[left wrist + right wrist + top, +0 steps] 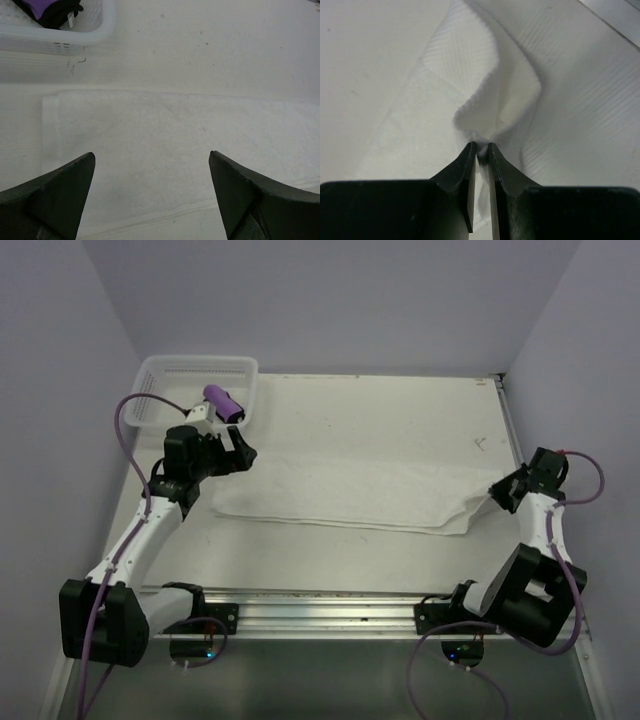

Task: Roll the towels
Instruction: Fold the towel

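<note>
The large white towel (pixel 350 495) lies flat along the middle of the table, its right end bunched and lifted. My right gripper (pixel 499 493) is shut on that right end; in the right wrist view the jaws (pixel 480 147) pinch a raised fold of the white towel (pixel 495 95). My left gripper (pixel 237 460) hovers open over the towel's left end, and its wrist view shows the gripper (pixel 151 156) spread wide above the white towel (pixel 175 135), nothing between the fingers. The small purple towel (pixel 223 401) lies rolled in the basket, and its edge shows as purple towel (pixel 37 7).
A white mesh basket (pixel 160 375) stands at the back left corner, its rim (pixel 65 37) just beyond the towel's left end. Walls close in the table on the left, back and right. A metal rail (pixel 320 605) runs along the near edge between the arm bases.
</note>
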You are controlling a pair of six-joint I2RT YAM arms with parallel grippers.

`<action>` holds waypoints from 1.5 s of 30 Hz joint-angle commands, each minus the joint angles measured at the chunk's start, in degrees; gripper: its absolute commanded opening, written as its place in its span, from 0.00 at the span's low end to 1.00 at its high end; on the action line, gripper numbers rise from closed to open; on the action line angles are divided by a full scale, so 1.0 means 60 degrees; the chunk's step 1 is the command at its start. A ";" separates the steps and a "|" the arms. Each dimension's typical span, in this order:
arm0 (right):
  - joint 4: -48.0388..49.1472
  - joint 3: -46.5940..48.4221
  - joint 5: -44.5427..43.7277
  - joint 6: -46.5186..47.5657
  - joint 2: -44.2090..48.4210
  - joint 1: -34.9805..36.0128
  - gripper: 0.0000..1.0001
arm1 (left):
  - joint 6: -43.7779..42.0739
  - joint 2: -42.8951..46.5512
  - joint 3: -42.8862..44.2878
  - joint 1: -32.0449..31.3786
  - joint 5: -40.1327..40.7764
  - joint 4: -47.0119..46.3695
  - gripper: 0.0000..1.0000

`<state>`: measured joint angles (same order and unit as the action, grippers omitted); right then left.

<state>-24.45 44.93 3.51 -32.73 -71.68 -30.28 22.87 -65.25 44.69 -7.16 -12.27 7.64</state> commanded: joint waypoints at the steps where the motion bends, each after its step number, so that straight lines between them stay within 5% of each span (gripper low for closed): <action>1: 0.0690 0.0012 0.1057 0.0196 0.0549 0.0665 0.00 | -0.0223 0.0678 0.0009 -0.0037 0.0813 0.0075 1.00; 18: -0.0495 0.2017 0.1070 0.0782 0.1122 0.3156 0.00 | -0.0253 0.1017 -0.0109 -0.0037 0.0654 0.0060 1.00; 45: -0.2078 0.7233 0.0968 0.2203 -0.2114 0.9352 0.00 | 0.0011 0.1398 -0.0124 -0.0038 0.1781 0.0323 1.00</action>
<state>-36.71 83.94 9.54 -20.47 -82.37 22.74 23.18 -58.17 44.14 -7.16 -4.32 8.93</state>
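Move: The right hand already pinches the white towel's right end. The towel's left end, on the table, is about 64 cm to its left, 6 cm ahead and 9 cm lower. The towel's drooping near-right corner is 5 cm left and 5 cm nearer; the basket is some 70 cm left and 27 cm ahead, the purple roll in it 63 cm left, 25 cm ahead. From the left hand, the towel's left end is 8 cm left, level with it, 16 cm below. Still pinching the towel's right end, the right gripper carries it left over the strip towards the left end, roughly 32 cm, climbing some 18 cm and edging about 7 cm forward. The leftward sweep quickens in the second half, while the wrist turns counter-clockwise some 65 degrees. The left gripper, empty and wide open, rises about 3 cm and drifts slightly left. ##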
